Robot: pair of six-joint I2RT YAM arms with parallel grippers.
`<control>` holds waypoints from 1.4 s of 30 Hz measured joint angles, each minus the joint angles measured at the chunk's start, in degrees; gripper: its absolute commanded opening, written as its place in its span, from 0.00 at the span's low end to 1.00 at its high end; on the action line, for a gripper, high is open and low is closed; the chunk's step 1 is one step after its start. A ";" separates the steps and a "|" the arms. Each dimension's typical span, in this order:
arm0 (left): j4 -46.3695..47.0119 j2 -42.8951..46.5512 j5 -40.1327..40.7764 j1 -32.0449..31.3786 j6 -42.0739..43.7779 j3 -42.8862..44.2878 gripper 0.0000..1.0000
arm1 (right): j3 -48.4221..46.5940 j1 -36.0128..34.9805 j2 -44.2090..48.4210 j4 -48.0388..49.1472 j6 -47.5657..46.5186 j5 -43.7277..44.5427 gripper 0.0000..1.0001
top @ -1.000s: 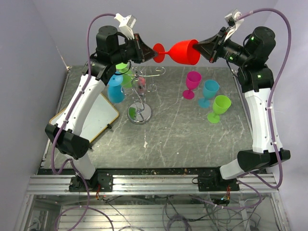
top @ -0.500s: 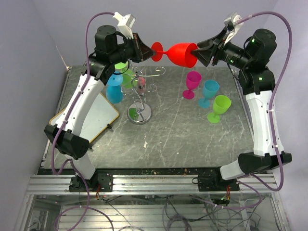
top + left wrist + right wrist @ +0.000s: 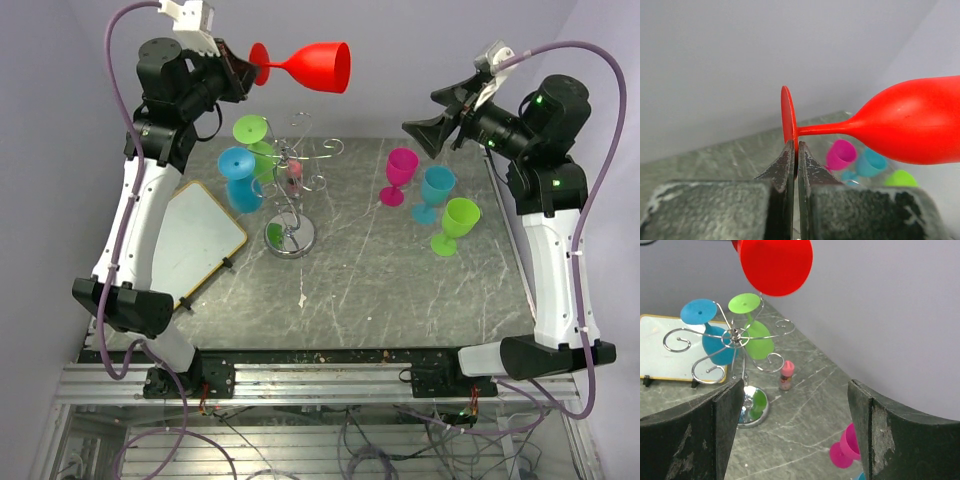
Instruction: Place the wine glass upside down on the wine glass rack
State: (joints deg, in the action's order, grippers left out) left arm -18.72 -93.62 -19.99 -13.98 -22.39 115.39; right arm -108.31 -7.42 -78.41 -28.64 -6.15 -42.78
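A red wine glass point(image 3: 312, 66) lies sideways in the air, high above the table's back left, its bowl pointing right. My left gripper point(image 3: 246, 72) is shut on the rim of its round foot point(image 3: 786, 117), and the bowl point(image 3: 912, 127) stretches off to the right. The wine glass rack point(image 3: 291, 192), a silver wire stand on a shiny disc base point(image 3: 753, 409), stands below with a blue glass point(image 3: 240, 180) and a green glass point(image 3: 256, 138) hanging upside down on it. My right gripper point(image 3: 424, 130) hangs open and empty to the right of the red bowl point(image 3: 775, 265), apart from it.
Pink point(image 3: 400, 172), teal point(image 3: 436, 190) and green point(image 3: 456, 222) glasses stand upright on the right half of the table. A white board point(image 3: 200, 238) lies at the left. A small pink-capped bottle point(image 3: 786, 375) stands behind the rack.
My right gripper has opened, let go of the red bowl and drawn back to the right. The left arm has carried the glass up and to the left.
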 measured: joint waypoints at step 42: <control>9.09 -14.84 37.00 -12.04 71.10 9.57 0.07 | 6.60 6.27 1.42 -1.57 -0.50 -3.13 0.84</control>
State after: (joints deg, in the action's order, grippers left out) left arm -9.63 -108.47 17.02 -26.02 48.71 124.97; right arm -101.71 -1.15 -76.99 -30.22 -6.66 -45.91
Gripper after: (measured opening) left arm 0.082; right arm 0.840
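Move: The red wine glass is already pinched by its foot in the left hand, lying level with its bowl to the right. The rack's free far hook lies about 8 cm ahead, 8 cm right and 18 cm below that hand. The rack hub is about 1 cm back, 4 cm right and 19 cm below. The hanging green glass is 4 cm ahead, 2 cm left; the blue glass 5 cm back, 4 cm left, both some 23 cm below. From the right hand, the hook lies about 19 cm ahead, 18 cm left and 19 cm down. The red wine glass is tipped bowl-down as the left hand, still pinching its foot, rolls left side up by some 60 degrees. That hand first swings left about 10 cm and a little up, then turns forward and back to the right while sinking, passing out over the rack's far side. The right hand, empty and staying open, eases down and right. ##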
